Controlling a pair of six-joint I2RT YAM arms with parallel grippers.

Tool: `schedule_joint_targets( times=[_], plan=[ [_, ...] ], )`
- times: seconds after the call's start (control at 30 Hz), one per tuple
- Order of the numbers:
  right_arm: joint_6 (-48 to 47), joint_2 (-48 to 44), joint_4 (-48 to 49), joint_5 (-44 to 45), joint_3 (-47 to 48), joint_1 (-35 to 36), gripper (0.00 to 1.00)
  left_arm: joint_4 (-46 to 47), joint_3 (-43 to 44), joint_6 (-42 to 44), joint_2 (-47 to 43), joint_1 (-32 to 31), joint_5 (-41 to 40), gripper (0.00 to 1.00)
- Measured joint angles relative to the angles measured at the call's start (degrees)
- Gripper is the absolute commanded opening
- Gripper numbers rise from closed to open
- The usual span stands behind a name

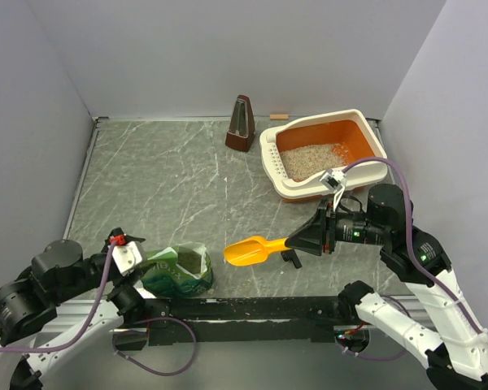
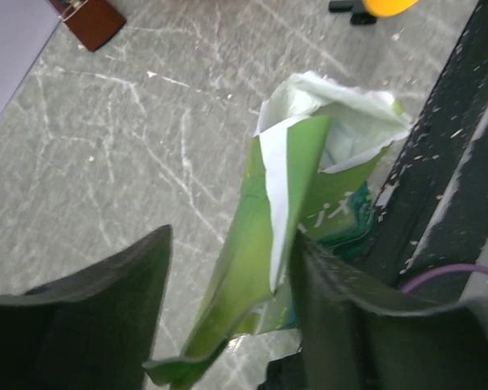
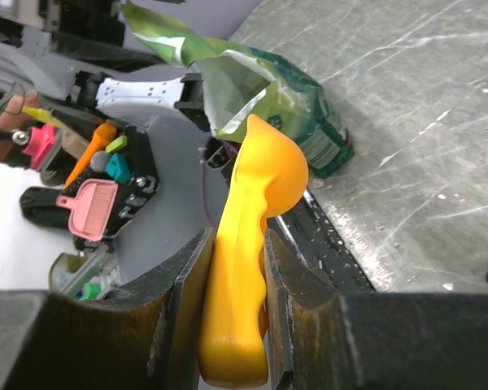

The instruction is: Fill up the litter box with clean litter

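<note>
The litter box point(image 1: 309, 189), cream outside and orange inside, stands at the back right. Pale clean litter point(image 1: 311, 159) covers part of its floor. My right gripper point(image 1: 297, 242) point(image 3: 236, 236) is shut on the handle of an orange scoop point(image 1: 254, 251) point(image 3: 260, 171), held level above the table in front of the box; no granules show in its bowl. The crinkly green bag point(image 1: 179, 270) point(image 2: 309, 162) lies at the near left with its mouth gaping. My left gripper point(image 1: 134, 272) point(image 2: 232, 236) is open. The bag's torn flap hangs between the jaws, against the right finger point(image 2: 350, 317).
A brown metronome-shaped object point(image 1: 241, 124) point(image 2: 89, 18) stands at the back centre, with a small wooden block point(image 1: 278, 117) beside it at the wall. The black base rail point(image 1: 252, 307) runs along the near edge right in front of the bag. Grey walls close in three sides.
</note>
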Motion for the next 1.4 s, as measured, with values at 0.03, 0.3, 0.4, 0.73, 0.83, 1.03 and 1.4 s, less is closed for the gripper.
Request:
schedule_joint_targets(
  times=[0.03,0.3,0.4,0.73,0.83,1.03,1.4],
  plan=[
    [0.17,0.33,0.09,-0.39,0.15,0.26,0.00,-0.09,-0.07,0.26,0.37,-0.09,-0.48,0.42],
    [1.31,6.25,1.01,0.00,5.11,6.21,0.00,0.66,-2.19,1.60,1.18,-0.28,-1.88,0.01],
    [1.86,8.96,1.79,1.07,6.73,8.02,0.00,2.12,-3.50,1.46,1.55,-0.28,-1.81,0.01],
    [4.24,20.41,4.15,7.34,9.33,14.19,0.00,3.96,-4.24,1.38,0.92,-0.28,-1.22,0.01],
    [5.27,23.98,5.38,9.38,10.47,16.13,0.00,4.07,-4.24,1.25,0.68,-0.28,-0.11,0.01],
    [6.80,32.98,6.88,12.37,14.80,19.61,0.00,4.83,-4.31,0.96,-0.39,0.09,3.08,0.01],
    [10.21,42.93,0.81,21.29,21.97,22.64,0.00,13.99,-4.83,1.27,6.80,1.68,4.85,0.01]
  ],
)
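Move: The right hand holds the orange scoop, its bowl reaching left. The litter bag stands roughly 27 cm left of that hand, 4 cm ahead and 22 cm lower. The black clip lies some 12 cm ahead, 2 cm left and 30 cm down; the litter box is about 38 cm ahead, 13 cm right and 28 cm down. From the left hand, the bag's upper flap is right between the open fingers, and the bag's middle lies about 9 cm right, 4 cm ahead, 16 cm below. The left fingers shut on the bag's flap and pinch it, dipping a little, then shift about 5 cm right and forward with it. Still gripping the scoop, the right hand swings about 15 cm left and some 6 cm forward, rising slightly before sinking to end about 6 cm lower, tipping the bowl down roughly 25 degrees into the bag's mouth. ##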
